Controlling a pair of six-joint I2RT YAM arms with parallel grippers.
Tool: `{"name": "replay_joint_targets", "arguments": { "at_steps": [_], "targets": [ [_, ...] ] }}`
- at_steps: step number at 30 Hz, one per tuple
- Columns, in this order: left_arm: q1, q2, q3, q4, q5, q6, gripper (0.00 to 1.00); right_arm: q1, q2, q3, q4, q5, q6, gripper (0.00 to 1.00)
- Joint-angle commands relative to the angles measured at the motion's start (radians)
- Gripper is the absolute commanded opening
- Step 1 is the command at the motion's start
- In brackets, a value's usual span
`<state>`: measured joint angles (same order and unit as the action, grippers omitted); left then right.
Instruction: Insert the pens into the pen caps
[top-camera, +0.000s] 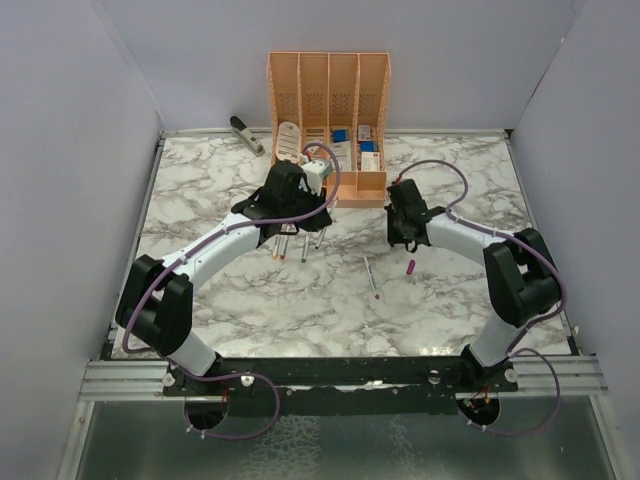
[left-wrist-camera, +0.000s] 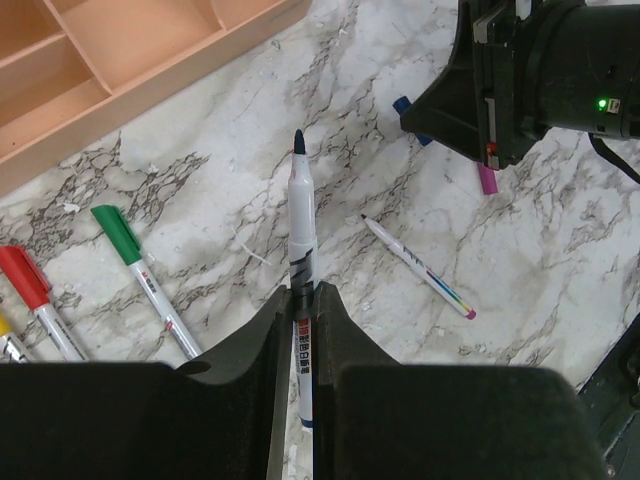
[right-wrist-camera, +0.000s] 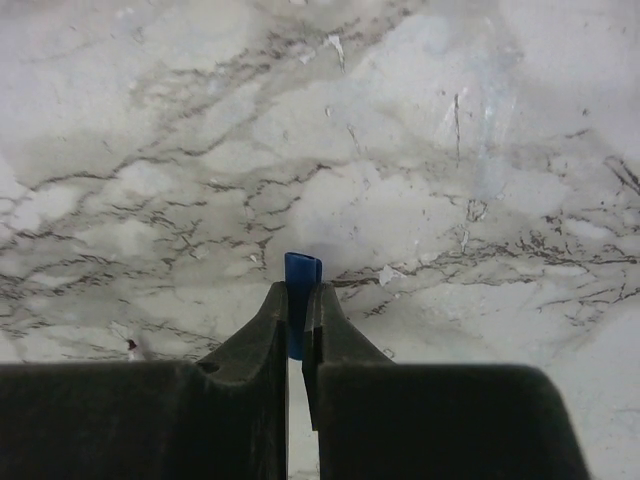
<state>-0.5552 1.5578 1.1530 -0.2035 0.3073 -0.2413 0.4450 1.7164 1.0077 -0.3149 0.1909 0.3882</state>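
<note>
My left gripper (left-wrist-camera: 301, 292) is shut on a grey-white pen (left-wrist-camera: 301, 215), whose bare dark-blue tip points away from the wrist above the marble table. My right gripper (right-wrist-camera: 302, 290) is shut on a blue pen cap (right-wrist-camera: 303, 272) that pokes out past the fingertips, close over the table. In the left wrist view a green-capped pen (left-wrist-camera: 140, 275) and a red-capped pen (left-wrist-camera: 35, 300) lie on the left. A thin pen with a magenta tip (left-wrist-camera: 415, 265) lies to the right, and a magenta cap (left-wrist-camera: 487, 180) sits beside the right arm's black wrist (left-wrist-camera: 500, 80).
An orange organizer (top-camera: 328, 125) with white stationery stands at the back centre, just behind both grippers. A grey stapler (top-camera: 246, 135) lies at the back left. The thin pen (top-camera: 371, 277) and the magenta cap (top-camera: 410, 267) lie between the arms.
</note>
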Motion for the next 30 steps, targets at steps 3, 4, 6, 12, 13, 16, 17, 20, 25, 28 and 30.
{"name": "replay_joint_targets", "arguments": {
  "at_steps": [3,4,6,12,13,16,17,20,25,28,30],
  "targets": [
    [0.007,-0.076,-0.049,0.156,0.078,-0.042,0.00,0.000,-0.124,0.061,0.129,0.009,-0.012,0.01],
    [0.008,-0.084,-0.061,0.178,0.083,-0.053,0.00,0.001,-0.152,0.048,0.180,0.010,-0.017,0.01],
    [0.008,-0.100,-0.082,0.224,0.092,-0.082,0.00,0.000,-0.215,0.017,0.306,-0.003,-0.023,0.01],
    [0.005,-0.120,-0.145,0.387,0.156,-0.184,0.00,0.001,-0.389,-0.114,0.638,-0.103,0.000,0.01],
    [-0.001,-0.119,-0.150,0.409,0.167,-0.194,0.00,0.001,-0.414,-0.141,0.694,-0.121,0.008,0.01],
    [-0.027,-0.106,-0.148,0.453,0.195,-0.205,0.00,0.001,-0.470,-0.202,0.825,-0.175,0.034,0.01],
    [-0.039,-0.098,-0.138,0.456,0.205,-0.199,0.00,0.001,-0.482,-0.210,0.847,-0.190,0.043,0.01],
    [-0.087,-0.076,-0.104,0.457,0.231,-0.173,0.00,0.001,-0.511,-0.229,0.889,-0.243,0.067,0.01],
    [-0.120,-0.049,-0.074,0.465,0.258,-0.159,0.00,0.000,-0.557,-0.273,0.937,-0.316,0.108,0.01],
    [-0.121,-0.049,-0.074,0.470,0.266,-0.155,0.00,0.001,-0.581,-0.301,0.970,-0.324,0.135,0.01],
    [-0.121,-0.048,-0.077,0.471,0.267,-0.155,0.00,0.001,-0.590,-0.300,0.956,-0.335,0.141,0.01]
  ]
}}
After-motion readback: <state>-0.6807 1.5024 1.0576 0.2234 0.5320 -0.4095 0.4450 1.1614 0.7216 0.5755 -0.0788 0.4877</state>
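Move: The right hand, already pinching the blue cap just over the table, has the blue pen about 16 cm to its left, 14 cm higher and 2 cm nearer the base. From it, the uncapped pen lies roughly 9 cm back and 5 cm left, the magenta cap some 6 cm back and 4 cm right. The left hand holds the blue pen; from it the blue cap is about 16 cm right, 2 cm ahead and 14 cm down, and the green-capped pen 5 cm left, level, on the table. Upward, fast, the right hand carries the blue cap some 27 cm off the table, bulging forward before drawing back and drifting left towards the pen, while its fingers swing up from steeply down to roughly level. The left hand brings the pen right, up and a little back, about 12 cm in all, rolling its left side down. Both keep their grips. ##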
